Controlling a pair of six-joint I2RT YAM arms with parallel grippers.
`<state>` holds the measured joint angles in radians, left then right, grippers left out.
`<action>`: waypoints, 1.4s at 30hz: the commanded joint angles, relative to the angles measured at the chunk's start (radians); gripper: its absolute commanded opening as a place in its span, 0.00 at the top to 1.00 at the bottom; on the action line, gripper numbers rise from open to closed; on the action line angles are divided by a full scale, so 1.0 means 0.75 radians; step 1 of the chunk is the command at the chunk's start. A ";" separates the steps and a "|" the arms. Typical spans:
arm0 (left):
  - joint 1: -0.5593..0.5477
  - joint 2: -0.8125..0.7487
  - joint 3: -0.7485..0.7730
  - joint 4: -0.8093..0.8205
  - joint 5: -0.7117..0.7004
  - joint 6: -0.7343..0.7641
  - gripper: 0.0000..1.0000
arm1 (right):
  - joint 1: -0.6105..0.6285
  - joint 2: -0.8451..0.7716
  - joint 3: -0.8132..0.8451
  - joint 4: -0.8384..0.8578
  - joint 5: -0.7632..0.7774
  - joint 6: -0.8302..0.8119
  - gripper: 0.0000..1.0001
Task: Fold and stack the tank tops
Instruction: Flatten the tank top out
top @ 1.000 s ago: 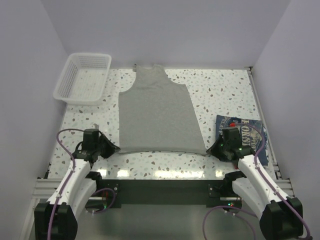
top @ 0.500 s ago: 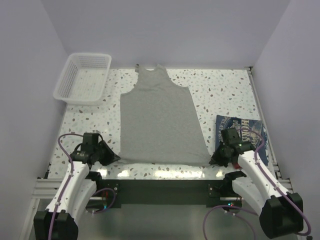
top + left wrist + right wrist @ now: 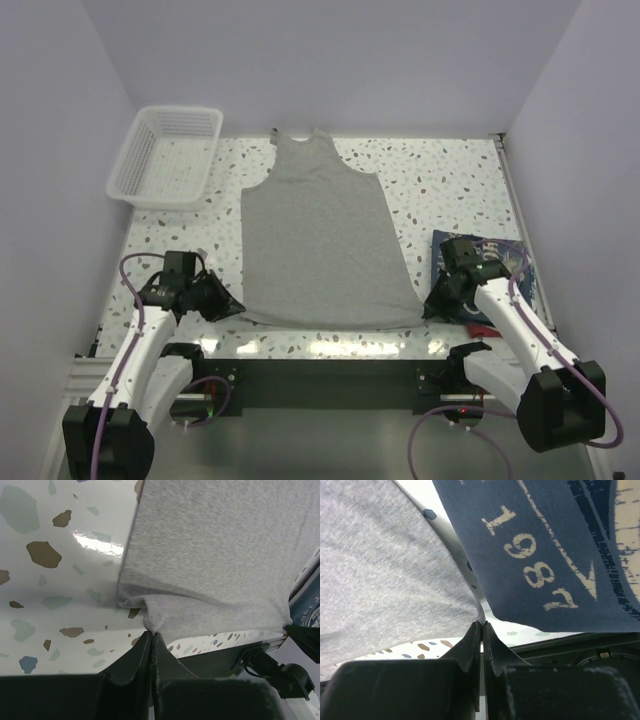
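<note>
The light grey tank top lies flat in the middle of the table, neck at the far side, hem near the front edge. My left gripper is shut on its near left hem corner. My right gripper is shut on its near right hem corner. The folded navy tank top with white lettering lies at the right, also in the right wrist view. A bit of red cloth shows under it.
A white mesh basket stands at the back left. White walls close in the left, back and right. The table's front edge runs just below the hem.
Both grippers pulled the hem toward the front edge, then eased back a little; the grey top slid nearer and lies flatter.
</note>
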<state>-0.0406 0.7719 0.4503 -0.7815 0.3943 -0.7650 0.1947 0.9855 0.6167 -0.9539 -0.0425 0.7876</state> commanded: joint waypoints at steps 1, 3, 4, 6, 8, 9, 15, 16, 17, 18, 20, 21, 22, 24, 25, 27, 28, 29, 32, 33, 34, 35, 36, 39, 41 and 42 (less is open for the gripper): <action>-0.005 0.040 0.089 -0.032 0.084 0.046 0.94 | -0.010 0.032 0.104 -0.074 0.042 -0.044 1.00; -0.005 0.049 0.121 -0.050 0.078 0.051 0.93 | -0.010 0.044 0.135 -0.094 0.051 -0.052 1.00; -0.007 0.061 0.126 -0.054 0.080 0.053 0.92 | -0.012 0.056 0.139 -0.096 0.051 -0.058 1.00; -0.017 0.071 0.128 -0.060 0.094 0.053 0.91 | -0.016 0.068 0.147 -0.113 0.051 -0.074 1.00; -0.028 0.085 0.126 -0.075 0.096 0.053 0.89 | -0.018 0.099 0.151 -0.125 0.053 -0.089 1.00; -0.036 0.090 0.124 -0.079 0.094 0.053 0.88 | -0.018 0.113 0.151 -0.139 0.053 -0.095 1.00; -0.109 0.106 0.083 -0.101 0.082 0.073 0.71 | -0.020 0.179 0.119 -0.148 0.048 -0.109 0.93; -0.120 0.116 0.079 -0.105 0.080 0.079 0.64 | -0.020 0.193 0.133 -0.148 0.051 -0.115 0.88; -0.140 0.120 0.087 -0.112 0.074 0.085 0.61 | -0.018 0.214 0.149 -0.158 0.053 -0.134 0.80; -0.144 0.126 0.097 -0.112 0.063 0.102 0.55 | -0.020 0.224 0.168 -0.164 0.053 -0.148 0.74; -0.150 0.128 0.142 -0.101 0.033 0.106 0.50 | -0.020 0.228 0.225 -0.170 0.053 -0.177 0.56; -0.148 0.132 0.156 -0.085 0.039 0.104 0.48 | -0.020 0.216 0.245 -0.174 0.071 -0.187 0.51; -0.148 0.137 0.179 -0.059 0.051 0.102 0.48 | -0.020 0.202 0.280 -0.168 0.079 -0.191 0.47; -0.146 0.161 0.195 0.021 0.043 0.075 0.48 | -0.018 0.134 0.299 -0.123 0.063 -0.203 0.41; -0.146 0.175 0.213 0.056 0.045 0.063 0.48 | -0.016 0.106 0.303 -0.095 0.020 -0.209 0.39; -0.146 0.236 0.234 0.205 0.037 0.030 0.48 | 0.008 0.065 0.284 0.054 -0.045 -0.189 0.37; -0.146 0.261 0.248 0.317 0.031 0.018 0.48 | 0.061 0.069 0.274 0.103 -0.054 -0.171 0.37; -0.146 0.290 0.258 0.369 0.010 0.012 0.48 | 0.100 0.083 0.274 0.193 -0.025 -0.142 0.37; -0.150 0.417 0.293 0.562 -0.039 -0.005 0.49 | 0.255 0.213 0.292 0.375 0.077 -0.087 0.37; -0.150 0.467 0.289 0.608 -0.045 -0.025 0.49 | 0.280 0.246 0.286 0.431 0.083 -0.077 0.38; -0.152 0.494 0.285 0.651 -0.037 -0.035 0.49 | 0.303 0.281 0.284 0.484 0.091 -0.062 0.38; -0.161 0.523 0.283 0.765 -0.017 -0.033 0.50 | 0.331 0.362 0.280 0.578 0.091 -0.050 0.39; -0.167 0.578 0.289 0.792 -0.035 -0.043 0.50 | 0.340 0.402 0.278 0.615 0.094 -0.048 0.39; -0.177 0.711 0.304 0.917 -0.031 -0.041 0.51 | 0.342 0.565 0.290 0.723 0.112 -0.058 0.40; -0.179 0.791 0.334 0.946 -0.057 -0.039 0.52 | 0.344 0.663 0.303 0.758 0.122 -0.072 0.40; -0.179 0.864 0.336 0.960 -0.063 -0.039 0.53 | 0.342 0.692 0.311 0.767 0.138 -0.078 0.40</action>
<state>-0.1677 1.3357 0.6544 -0.2127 0.3717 -0.7815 0.4515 1.4471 0.8139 -0.4946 0.0139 0.7235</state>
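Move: Each hand still pinches a near hem corner of the grey tank top, roughly 4 cm above the table. The tank top's middle lies about 21 cm ahead and 21 cm to the right of the left hand, and about 22 cm ahead and 26 cm to the left of the right hand. From the right hand, the folded blue shirt's middle is some 14 cm to the right and 9 cm ahead, with the red shirt 15 cm right and 4 cm back. Both hands rise about a centimetre and ease back a little towards the bases with the hem, opening to let go of its two corners. Then they reach forward over the tank top: the left goes some 15 cm out, low along its left side with a slight drift right, while the right lifts about 4 cm clear, swings forward and left some 10 cm each way, turning about 15 degrees counter-clockwise, and sinks towards the cloth with its fingers open. ##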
